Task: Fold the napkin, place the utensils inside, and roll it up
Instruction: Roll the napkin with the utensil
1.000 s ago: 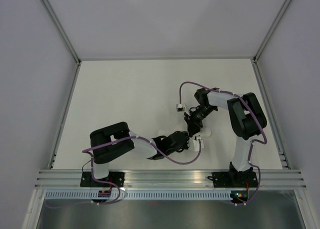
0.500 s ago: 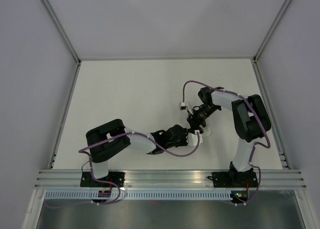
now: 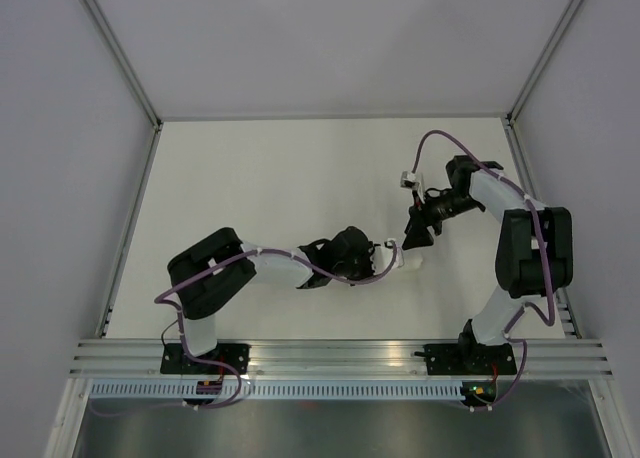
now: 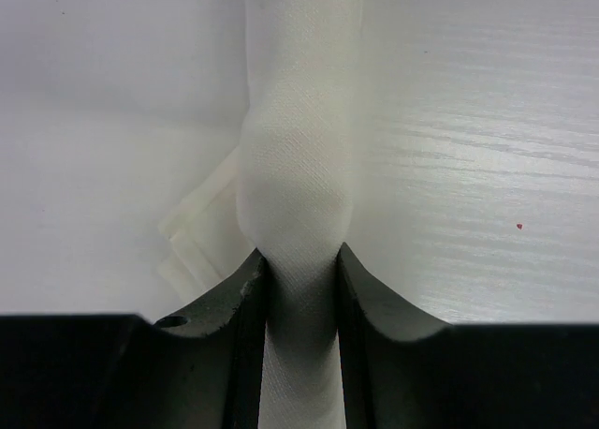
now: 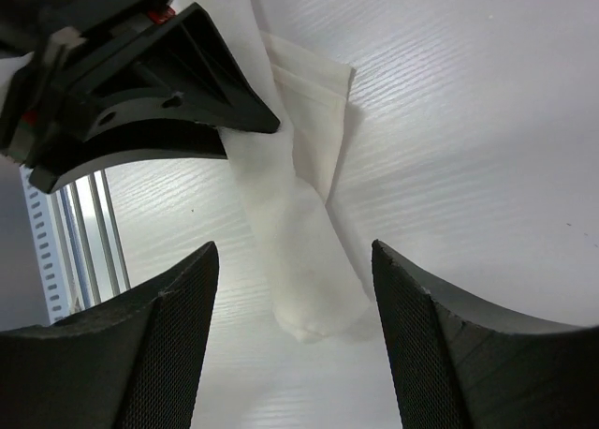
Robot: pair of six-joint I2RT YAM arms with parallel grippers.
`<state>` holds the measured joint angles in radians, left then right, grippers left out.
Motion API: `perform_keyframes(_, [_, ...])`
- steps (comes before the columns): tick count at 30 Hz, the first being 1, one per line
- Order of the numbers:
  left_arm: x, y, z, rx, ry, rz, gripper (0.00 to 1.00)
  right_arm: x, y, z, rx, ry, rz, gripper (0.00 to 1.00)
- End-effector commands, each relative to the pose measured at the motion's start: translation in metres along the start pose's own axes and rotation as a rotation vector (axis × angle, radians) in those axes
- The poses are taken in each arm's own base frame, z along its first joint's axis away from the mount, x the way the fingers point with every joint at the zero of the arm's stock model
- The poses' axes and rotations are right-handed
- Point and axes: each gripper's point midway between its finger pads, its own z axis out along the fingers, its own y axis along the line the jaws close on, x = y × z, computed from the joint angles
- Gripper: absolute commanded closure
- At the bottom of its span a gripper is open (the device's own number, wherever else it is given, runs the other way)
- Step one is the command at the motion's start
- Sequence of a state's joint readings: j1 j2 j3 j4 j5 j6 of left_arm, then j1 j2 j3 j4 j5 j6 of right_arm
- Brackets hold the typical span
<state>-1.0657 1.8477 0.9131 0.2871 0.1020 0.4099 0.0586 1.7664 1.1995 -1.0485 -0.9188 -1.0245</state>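
The napkin (image 3: pixel 405 264) is a slim white roll lying on the pale table just right of centre. My left gripper (image 3: pixel 380 265) is shut on it near its middle. In the left wrist view the roll (image 4: pixel 299 157) runs straight away from the jaws (image 4: pixel 301 265), with a loose folded flap (image 4: pixel 201 232) at its left. My right gripper (image 3: pixel 415 234) hangs open just above and beyond one end of the roll. In the right wrist view that rounded end (image 5: pixel 304 288) sits between the wide-apart fingers (image 5: pixel 295 293), untouched, and the left gripper (image 5: pixel 140 82) shows at top left. The utensils are hidden.
An aluminium rail (image 3: pixel 340 353) runs along the near edge by the arm bases. Grey enclosure walls (image 3: pixel 70 178) close in the left, right and far sides of the table (image 3: pixel 250 178).
My right gripper has opened, let go of the roll and drawn back up and to the right. The left gripper has stayed in place, still holding the roll.
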Motion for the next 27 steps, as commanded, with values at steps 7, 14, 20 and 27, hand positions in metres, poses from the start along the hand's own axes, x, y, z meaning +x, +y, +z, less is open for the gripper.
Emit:
perform_keyframes(7, [0.024, -0.017, -0.003, 0.309, 0.094, -0.315, 0.78, -0.011, 0.011, -0.027, 0.122, -0.200, -0.168, 0.27])
perform_keyframes(14, [0.036, -0.018, -0.004, 0.445, 0.144, -0.462, 0.76, 0.010, 0.004, -0.014, 0.350, -0.150, -0.272, 0.24])
perform_keyframes(20, [0.038, -0.013, -0.003, 0.494, 0.149, -0.525, 0.76, 0.007, 0.007, 0.006, 0.488, -0.104, -0.430, 0.23])
perform_keyframes(27, [0.034, -0.011, -0.001, 0.546, 0.140, -0.580, 0.75, 0.005, 0.015, 0.035, 0.521, -0.039, -0.540, 0.23])
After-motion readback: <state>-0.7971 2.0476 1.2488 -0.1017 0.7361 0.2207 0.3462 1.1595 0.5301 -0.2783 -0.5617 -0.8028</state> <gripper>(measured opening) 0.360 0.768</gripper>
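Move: The left hand already pinches the napkin roll, whose middle lies about 1 cm to that hand's left, level fore and aft and in height. From the open right hand, the roll's bare right part is some 5 cm back, 4 cm left and 7 cm below. The roll's free right end sits about 5 cm back and 7 cm below it, and a loose flap lies about 2 cm back, 7 cm left and 8 cm below. Keeping its pinch, the left hand rolls the napkin forward with some 35 degrees of wrist turn, top going away from the base, while creeping about 1.5 cm forward. Meanwhile the right hand, wide open throughout, first swings about 2 cm right and up, then back, down and finally left to come in over the roll's bare right part, ending about 4 cm back, 3 cm lower and 2 cm left of its start, its wrist rolling back some 35 degrees, opposite to the left's. ##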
